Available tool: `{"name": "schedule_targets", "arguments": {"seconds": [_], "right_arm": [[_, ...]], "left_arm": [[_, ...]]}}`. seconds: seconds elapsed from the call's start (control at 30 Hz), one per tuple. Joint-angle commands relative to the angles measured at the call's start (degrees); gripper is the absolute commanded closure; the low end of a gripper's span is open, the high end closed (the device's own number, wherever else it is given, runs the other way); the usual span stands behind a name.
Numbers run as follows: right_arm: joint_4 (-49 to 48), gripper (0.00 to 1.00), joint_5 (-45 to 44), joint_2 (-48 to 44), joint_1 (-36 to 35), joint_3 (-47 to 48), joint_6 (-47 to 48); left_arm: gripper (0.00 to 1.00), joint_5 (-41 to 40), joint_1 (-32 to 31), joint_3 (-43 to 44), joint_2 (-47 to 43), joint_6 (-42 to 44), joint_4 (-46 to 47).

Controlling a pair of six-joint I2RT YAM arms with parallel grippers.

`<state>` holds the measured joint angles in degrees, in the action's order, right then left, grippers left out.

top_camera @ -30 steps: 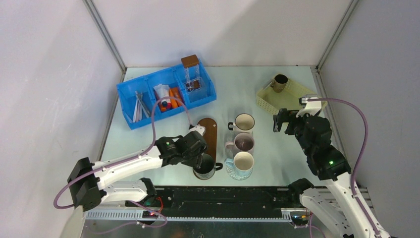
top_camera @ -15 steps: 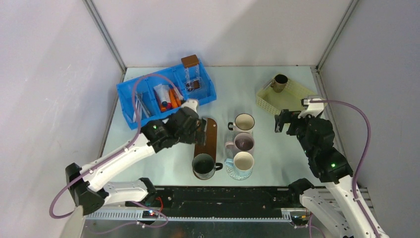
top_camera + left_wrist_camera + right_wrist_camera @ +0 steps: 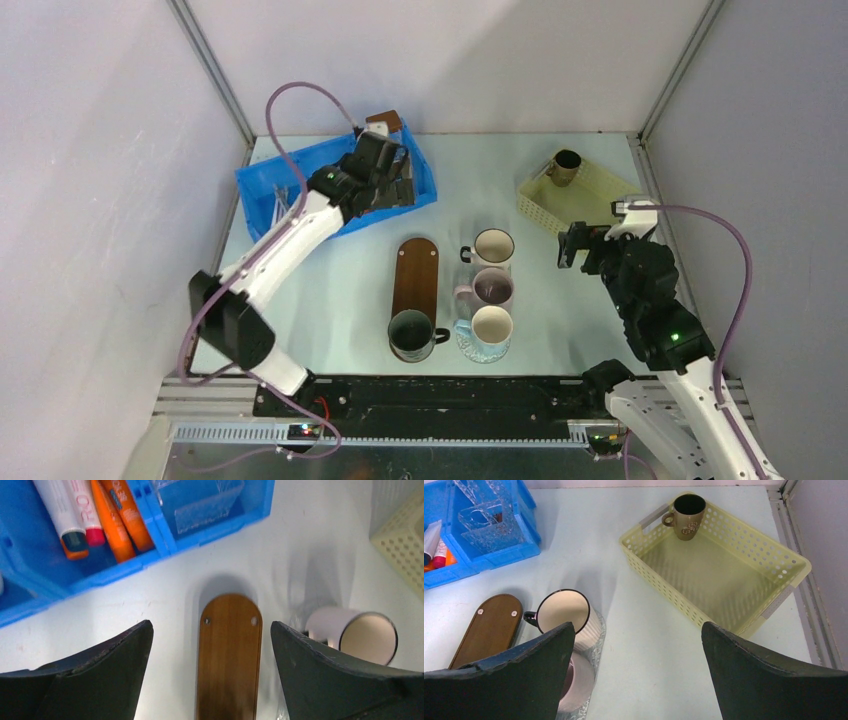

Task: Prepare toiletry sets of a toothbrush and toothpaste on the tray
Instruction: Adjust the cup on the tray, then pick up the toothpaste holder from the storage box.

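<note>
The brown wooden tray (image 3: 417, 272) (image 3: 229, 655) lies at mid-table, and it shows between my left fingers in the left wrist view. My left gripper (image 3: 392, 180) (image 3: 210, 625) hangs open and empty over the blue bin (image 3: 300, 185). Orange and white toothpaste tubes (image 3: 117, 517) lie in the bin's middle compartment; in the top view my arm hides them. Grey toothbrushes (image 3: 282, 207) lie in the bin's left compartment. My right gripper (image 3: 570, 243) (image 3: 638, 625) is open and empty, right of the mugs.
A black mug (image 3: 410, 333) stands at the tray's near end. A white mug (image 3: 492, 246), a pink one (image 3: 492, 288) and another white one (image 3: 490, 325) line up right of the tray. A yellow basket (image 3: 590, 190) (image 3: 704, 570) holds a brown mug (image 3: 686, 510). A clear box (image 3: 200, 505) sits in the bin.
My left gripper opened at the black mug, then rose and swung back-left to above the blue bin. The black mug stays on the tray's near end. My right arm barely moved.
</note>
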<state>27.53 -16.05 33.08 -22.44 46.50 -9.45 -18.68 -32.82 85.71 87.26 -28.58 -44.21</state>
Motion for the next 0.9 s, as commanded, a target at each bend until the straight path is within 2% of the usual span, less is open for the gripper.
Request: {"name": "schedule_targets", "arguments": {"seconds": [0.0, 0.2, 0.27, 0.4, 0.67, 0.87], "right_arm": [[-0.4, 0.00, -1.4, -0.4, 0.2, -0.8, 0.7], [-0.7, 0.00, -1.2, -0.5, 0.2, -1.5, 0.7], [-0.6, 0.00, -1.2, -0.5, 0.3, -1.5, 0.7], [-0.5, 0.00, -1.2, -0.7, 0.3, -1.7, 0.8], [-0.3, 0.00, -1.6, -1.5, 0.3, -2.3, 1.0], [0.0, 0.00, -1.7, -1.9, 0.3, -2.7, 0.9]], "left_arm": [[0.07, 0.9, 2.0, 10.1, 8.7, 2.3, 3.3], [0.11, 0.3, 3.6, 23.1, 21.7, 3.5, 2.5], [0.15, -0.2, 4.1, 26.8, 25.5, 3.6, 2.1], [0.30, 0.5, 5.1, 32.5, 31.5, 3.6, 2.2], [0.54, 1.0, 6.7, 35.8, 38.2, 2.6, 3.7], [0.55, 2.5, 7.4, 35.8, 41.6, 2.0, 6.3]]}}
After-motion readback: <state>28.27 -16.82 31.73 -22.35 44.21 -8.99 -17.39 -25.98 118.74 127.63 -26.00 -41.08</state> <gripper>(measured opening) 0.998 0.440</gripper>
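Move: Almost straight ahead of the left hand, about 19 cm out and 17 cm below, the clear holder stands in the blue box's right-hand compartment. The toothpaste tubes lie some 15 cm ahead and 15 cm left, 20 cm down. The wooden tray's middle is about 14 cm back and 5 cm right, 22 cm down. From the right hand, the holder is roughly 30 cm ahead, 43 cm left and 22 cm below. Sweeping forward some 16 cm with a slight drift to the right, the left hand travels over the front of the blue box and then bends into a descent of about 10 cm towards the clear holder. Its fingers narrow from almost wide open to a bit under half on the way, with the wrist nearly steady; no contact can be seen. ##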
